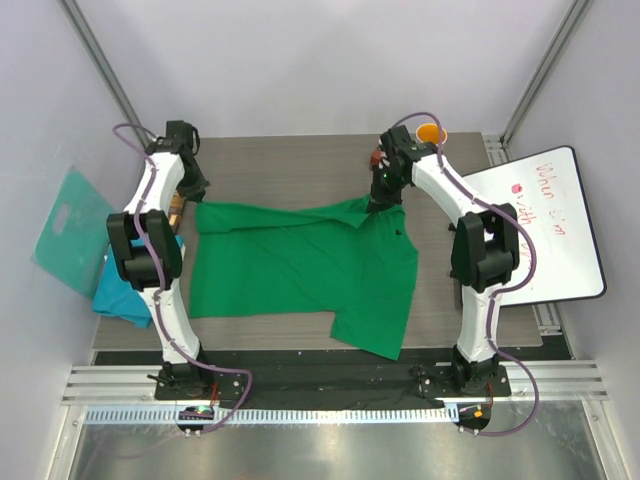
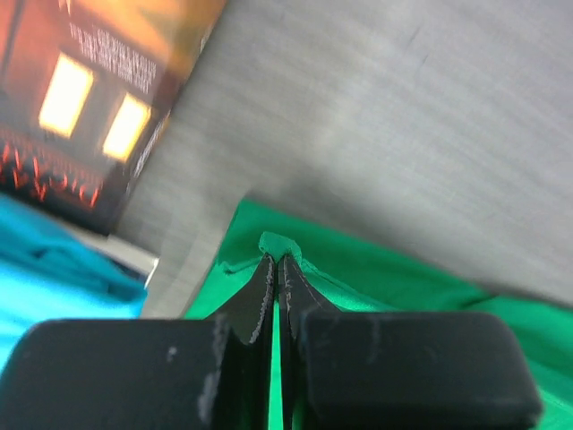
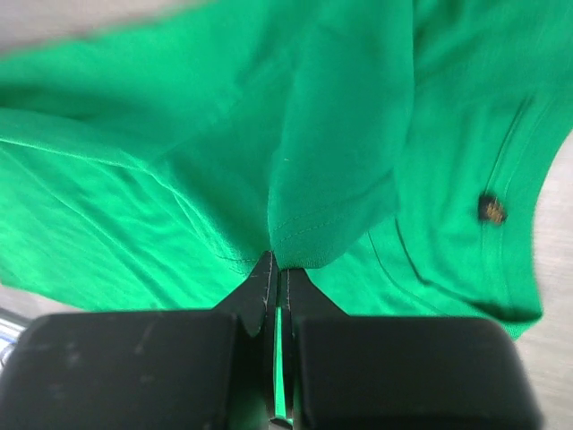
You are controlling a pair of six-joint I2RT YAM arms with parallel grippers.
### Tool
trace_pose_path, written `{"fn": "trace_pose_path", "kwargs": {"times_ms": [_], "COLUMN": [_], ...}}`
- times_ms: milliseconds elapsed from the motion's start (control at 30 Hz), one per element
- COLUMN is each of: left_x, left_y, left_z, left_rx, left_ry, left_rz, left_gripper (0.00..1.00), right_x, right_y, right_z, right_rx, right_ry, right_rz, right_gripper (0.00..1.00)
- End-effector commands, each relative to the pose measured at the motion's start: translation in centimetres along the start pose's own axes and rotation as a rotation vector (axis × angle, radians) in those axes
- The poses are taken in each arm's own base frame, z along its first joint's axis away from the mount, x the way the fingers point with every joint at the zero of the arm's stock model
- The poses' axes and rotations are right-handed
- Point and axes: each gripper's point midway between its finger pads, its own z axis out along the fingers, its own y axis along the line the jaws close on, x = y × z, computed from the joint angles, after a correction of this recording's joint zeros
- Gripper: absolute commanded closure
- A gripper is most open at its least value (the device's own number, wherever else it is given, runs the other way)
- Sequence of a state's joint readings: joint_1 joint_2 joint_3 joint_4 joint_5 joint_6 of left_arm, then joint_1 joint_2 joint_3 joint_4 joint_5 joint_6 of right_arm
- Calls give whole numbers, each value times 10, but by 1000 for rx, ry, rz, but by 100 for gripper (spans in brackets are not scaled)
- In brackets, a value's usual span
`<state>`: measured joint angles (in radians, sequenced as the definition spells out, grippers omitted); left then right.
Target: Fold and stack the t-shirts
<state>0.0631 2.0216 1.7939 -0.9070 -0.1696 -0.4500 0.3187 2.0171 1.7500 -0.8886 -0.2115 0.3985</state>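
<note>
The bright green t-shirt (image 1: pixel 300 265) lies spread across the middle of the table, with one sleeve hanging toward the near edge. My left gripper (image 1: pixel 193 204) is shut on its far left corner; in the left wrist view a small fold of green cloth (image 2: pixel 281 244) sticks out past the pinched fingertips (image 2: pixel 265 285). My right gripper (image 1: pixel 384 200) is shut on a folded sleeve hem at the shirt's far right, and that hem (image 3: pixel 333 224) hangs from the closed jaws. The teal-blue t-shirt (image 1: pixel 118 297) lies crumpled at the table's left edge, partly hidden by the left arm.
A stiff teal board (image 1: pixel 68 232) with a handle hole leans off the left side. A dark printed box (image 2: pixel 81 98) sits by the left gripper. A whiteboard (image 1: pixel 552 225) lies at the right. An orange mug (image 1: pixel 432 133) stands at the far right corner.
</note>
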Motion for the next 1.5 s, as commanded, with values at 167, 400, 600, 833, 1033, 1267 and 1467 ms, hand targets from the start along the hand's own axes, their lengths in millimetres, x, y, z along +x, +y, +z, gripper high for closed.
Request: {"fn": "trace_pose_path", "kwargs": {"times_ms": [167, 400, 600, 833, 1033, 1267, 1467], "left_x": [-72, -87, -96, -121, -118, -92, -85], "left_y": [-26, -39, -45, -67, -74, -58, -37], "left_z": [7, 18, 23, 26, 9, -26, -38], "left_rx": [45, 80, 99, 150, 177, 170, 105], "left_ry": [-184, -202, -232, -328, -345, -338, -393], "left_rz": [-57, -29, -21, -26, -18, 10, 5], "left_gripper": [100, 100, 100, 100, 100, 100, 100], "right_x": [-96, -115, -125, -136, -143, -129, -114], "right_y": [29, 35, 20, 14, 22, 20, 13], "right_z": [-33, -40, -68, -70, -62, -48, -25], "right_rx": [-2, 3, 95, 117, 79, 66, 57], "right_ry": [-285, -320, -431, -477, -476, -424, -359], "right_rz": [-25, -42, -55, -66, -81, -66, -71], "right_gripper": [99, 99, 99, 99, 99, 99, 99]}}
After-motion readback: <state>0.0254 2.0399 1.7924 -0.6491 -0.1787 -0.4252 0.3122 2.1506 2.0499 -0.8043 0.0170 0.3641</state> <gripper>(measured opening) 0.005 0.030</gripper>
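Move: Both hands already grip the green t-shirt's far edge, about 10 cm above the table. The shirt's middle lies some 14 cm back and 24 cm right of the left hand. The book is about 12 cm to that hand's left and level with it; the blue t-shirt is 18 cm back and 19 cm left. From the right hand, the shirt's middle is 12 cm back and 18 cm left; the red block is 16 cm ahead, 1 cm right, and the mug 21 cm ahead, 15 cm right. Swing both closed grippers forward together, keeping hold of the green t-shirt's far edge and tipping the fingertips outward some 15 degrees. Carry the right hand about 10 cm towards the red block, lifting 6 cm early, then begin to sink. Send the left hand about 12 cm out almost level, then draw it back roughly 6 cm, rising slightly at the end. ##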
